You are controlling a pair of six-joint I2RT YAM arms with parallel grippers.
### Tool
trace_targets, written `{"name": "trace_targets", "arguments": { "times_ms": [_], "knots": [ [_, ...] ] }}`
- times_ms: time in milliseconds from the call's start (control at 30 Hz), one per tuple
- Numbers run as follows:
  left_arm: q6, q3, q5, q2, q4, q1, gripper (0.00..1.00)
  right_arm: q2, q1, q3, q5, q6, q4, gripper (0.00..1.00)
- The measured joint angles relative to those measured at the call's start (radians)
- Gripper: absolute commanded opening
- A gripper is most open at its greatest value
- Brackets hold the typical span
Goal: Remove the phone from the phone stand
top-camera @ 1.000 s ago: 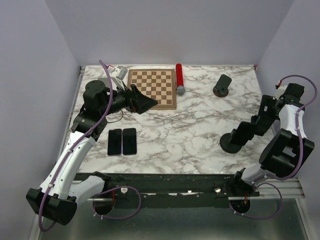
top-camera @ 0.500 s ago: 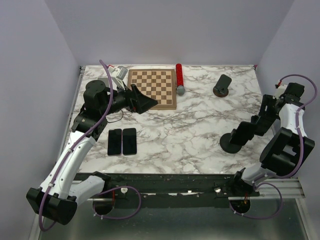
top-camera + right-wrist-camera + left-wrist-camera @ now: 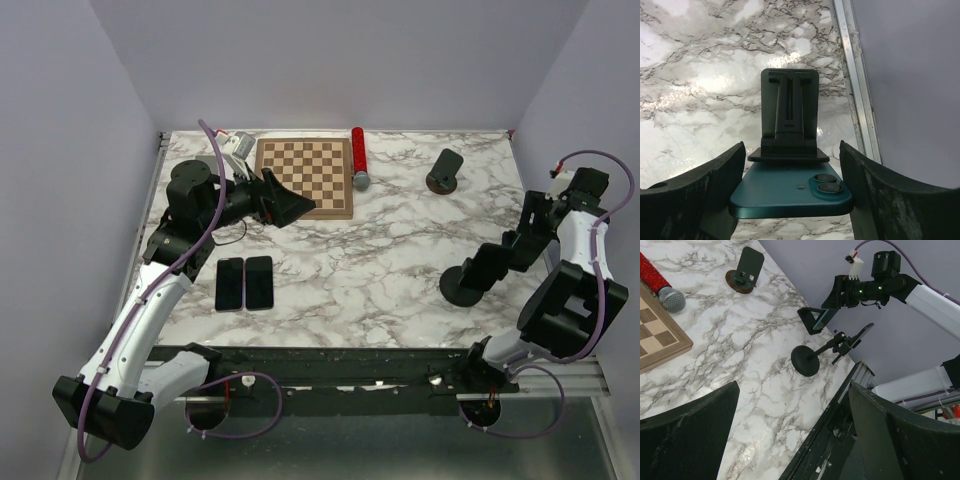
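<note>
A teal phone (image 3: 785,192) leans tilted on its stand, camera side up, between the fingers of my right gripper (image 3: 791,172), and both fingers press on its long edges. Just beyond the phone stands the black phone stand (image 3: 789,107), whose ledge meets the phone's far edge. From above, the right gripper (image 3: 486,266) hangs behind and to the right of another stand's round base (image 3: 456,291) at the table's right, and the phone is hidden there. My left gripper (image 3: 286,208) hovers by the chessboard, wide open with nothing in it. In the left wrist view the stand (image 3: 805,360) shows far off.
A wooden chessboard (image 3: 303,177) and a red microphone (image 3: 358,158) lie at the back. A second empty dark stand (image 3: 445,172) sits at the back right. Two dark phones (image 3: 245,283) lie side by side at the front left. A metal rail (image 3: 856,85) edges the table beside the stand.
The right gripper's fingers have closed in on the phone. Both arms otherwise stay where they were.
</note>
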Motion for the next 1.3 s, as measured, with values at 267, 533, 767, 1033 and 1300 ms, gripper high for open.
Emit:
{"name": "trace_targets", "arguments": {
  "times_ms": [267, 533, 767, 1033, 1300],
  "knots": [
    [0.0, 0.0, 0.0, -0.013, 0.002, -0.001, 0.98, -0.055, 0.0, -0.013, 0.009, 0.015, 0.001, 0.01],
    [0.0, 0.0, 0.0, -0.016, 0.002, -0.001, 0.99, -0.06, 0.0, 0.005, 0.047, 0.047, -0.018, 0.01],
    [-0.007, 0.0, 0.0, -0.016, 0.018, -0.001, 0.99, -0.087, 0.003, 0.027, 0.087, 0.099, -0.047, 0.01],
    [-0.011, -0.008, 0.0, -0.018, 0.032, -0.001, 0.99, -0.177, 0.026, 0.087, 0.116, 0.176, -0.124, 0.01],
    [-0.01, -0.013, -0.001, -0.019, 0.036, -0.001, 0.99, -0.188, 0.12, 0.264, 0.114, 0.246, -0.21, 0.01]
  ]
}}
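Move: The right fingers already grip the upper end of the phone in the phone stand, the stand about 3 cm ahead and 8 cm below that hand. From the hand, the round-base stand with its phone lies about 8 cm back and 17 cm left, the empty wooden-base stand some 26 cm ahead and 20 cm left. From the left hand the phone stand is about 10 cm ahead, 68 cm right and 31 cm lower. The right hand keeps its pinch and lifts the phone about 14 cm off the stand, slowly at first, fingertips tilting up. ##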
